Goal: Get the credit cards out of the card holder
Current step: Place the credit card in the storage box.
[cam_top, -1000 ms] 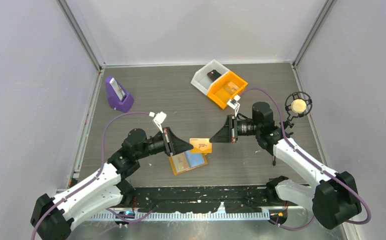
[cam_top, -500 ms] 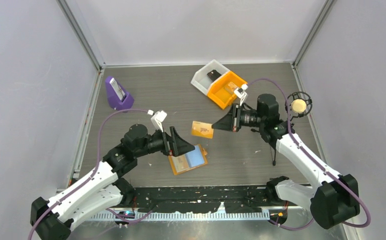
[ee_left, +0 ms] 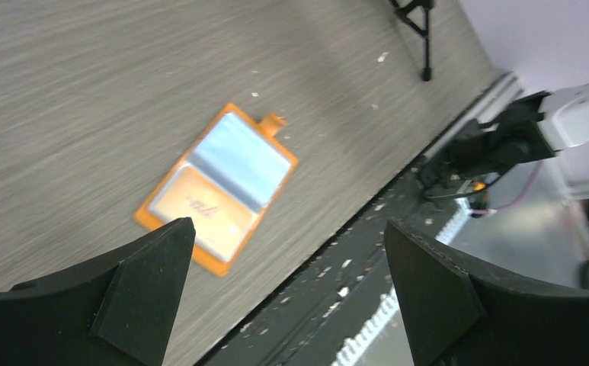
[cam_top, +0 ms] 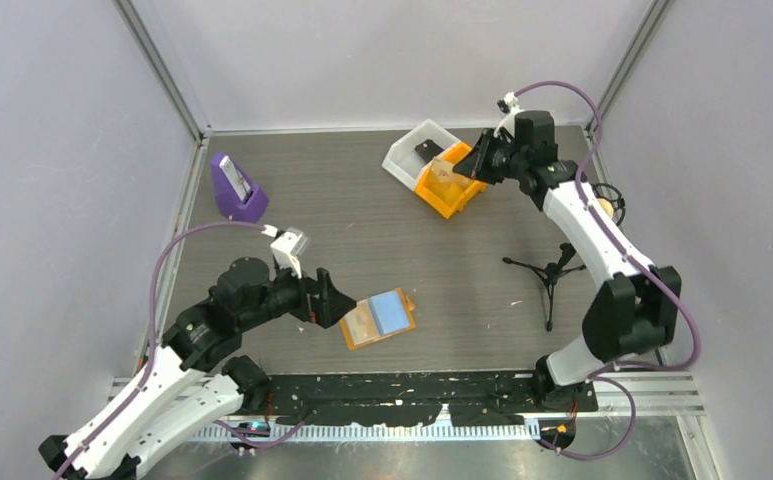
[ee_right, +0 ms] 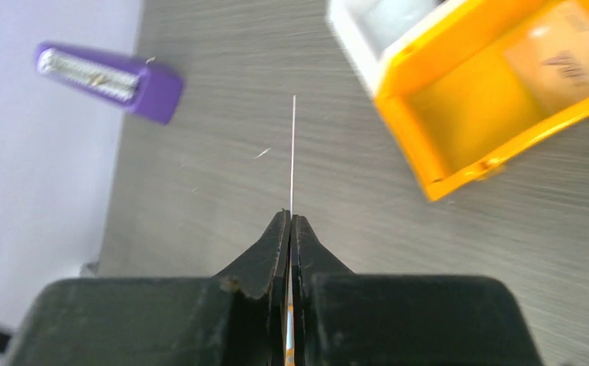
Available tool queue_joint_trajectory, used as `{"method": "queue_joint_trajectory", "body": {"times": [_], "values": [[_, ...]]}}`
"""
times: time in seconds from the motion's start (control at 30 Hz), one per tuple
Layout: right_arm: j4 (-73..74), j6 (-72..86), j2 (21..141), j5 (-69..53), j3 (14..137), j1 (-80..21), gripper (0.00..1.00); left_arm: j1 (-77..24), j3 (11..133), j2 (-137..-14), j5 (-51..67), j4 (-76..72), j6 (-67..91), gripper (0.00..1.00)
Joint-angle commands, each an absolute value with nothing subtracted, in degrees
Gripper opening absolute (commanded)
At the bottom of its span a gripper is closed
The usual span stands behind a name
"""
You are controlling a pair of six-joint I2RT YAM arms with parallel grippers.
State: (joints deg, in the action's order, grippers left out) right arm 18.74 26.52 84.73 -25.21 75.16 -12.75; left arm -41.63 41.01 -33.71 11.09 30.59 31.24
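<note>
The card holder (cam_top: 377,318) (ee_left: 219,187) lies open on the table, orange with a light blue panel and a tan credit card in its other half. My left gripper (cam_top: 340,304) (ee_left: 289,227) hovers just left of it, jaws wide open and empty. At the back, my right gripper (cam_top: 474,160) (ee_right: 291,221) is shut on a tan credit card (cam_top: 447,178), which appears edge-on as a thin line (ee_right: 292,152) in the right wrist view. That card hangs over the orange bin (cam_top: 440,197) (ee_right: 459,145). Another card (ee_right: 558,61) lies inside the bin.
A white bin (cam_top: 407,155) holding a dark item adjoins the orange bin. A purple stand (cam_top: 237,190) (ee_right: 108,80) sits at the back left. A small black tripod (cam_top: 547,270) (ee_left: 420,30) stands right of centre. A black strip (cam_top: 412,385) lines the near table edge.
The left gripper let go of the card and drew back left, opening wide. The right gripper carried the card from the table's middle up to the orange bin.
</note>
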Motion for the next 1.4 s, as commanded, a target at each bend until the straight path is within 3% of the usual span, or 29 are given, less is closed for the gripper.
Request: {"method": "queue_joint_trajectory", "body": {"times": [0.0, 0.27, 0.57, 1.37], "values": [[23.78, 23.03, 91.39, -14.05, 85.09, -12.29, 0.05, -41.75, 42.91, -29.35, 2.69, 41.31, 25.06, 1.00], [27.36, 22.44, 106.71, -5.77, 98.30, -11.77, 0.05, -41.75, 42.83, -24.20, 0.45, 42.04, 24.69, 1.00], [30.60, 26.04, 113.97, -1.74, 104.70, -9.94, 0.05, -41.75, 43.06, -24.09, -2.59, 43.25, 24.61, 1.00], [34.02, 30.88, 127.50, -5.71, 115.30, -6.00, 0.05, -41.75, 44.02, -26.16, -4.40, 43.79, 25.81, 1.00]]}}
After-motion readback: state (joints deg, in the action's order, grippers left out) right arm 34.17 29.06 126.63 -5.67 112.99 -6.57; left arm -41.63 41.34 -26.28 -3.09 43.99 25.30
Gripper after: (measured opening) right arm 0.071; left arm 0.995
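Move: The orange half of the storage box is about 18 cm ahead of the right hand, some 5 cm to its right and about 22 cm below; this hand already holds the orange card. A card already lies in there, about 2 cm farther out and 2 cm right of that half's middle. The white half is roughly 8 cm farther out than the orange half and 9 cm left of it. From the left hand the orange half lies some 42 cm ahead, 27 cm right and 19 cm below. Carry the held orange card with the right gripper about 16 cm forward, bearing some 8 cm right and sinking 14 cm towards the orange half, quick at first, then easing. Turn the wrist clockwise some 25 degrees and tip the fingers down; keep them shut on the card. Meanwhile draw the open left gripper about 6 cm left, away from the card holder, and slightly down. ##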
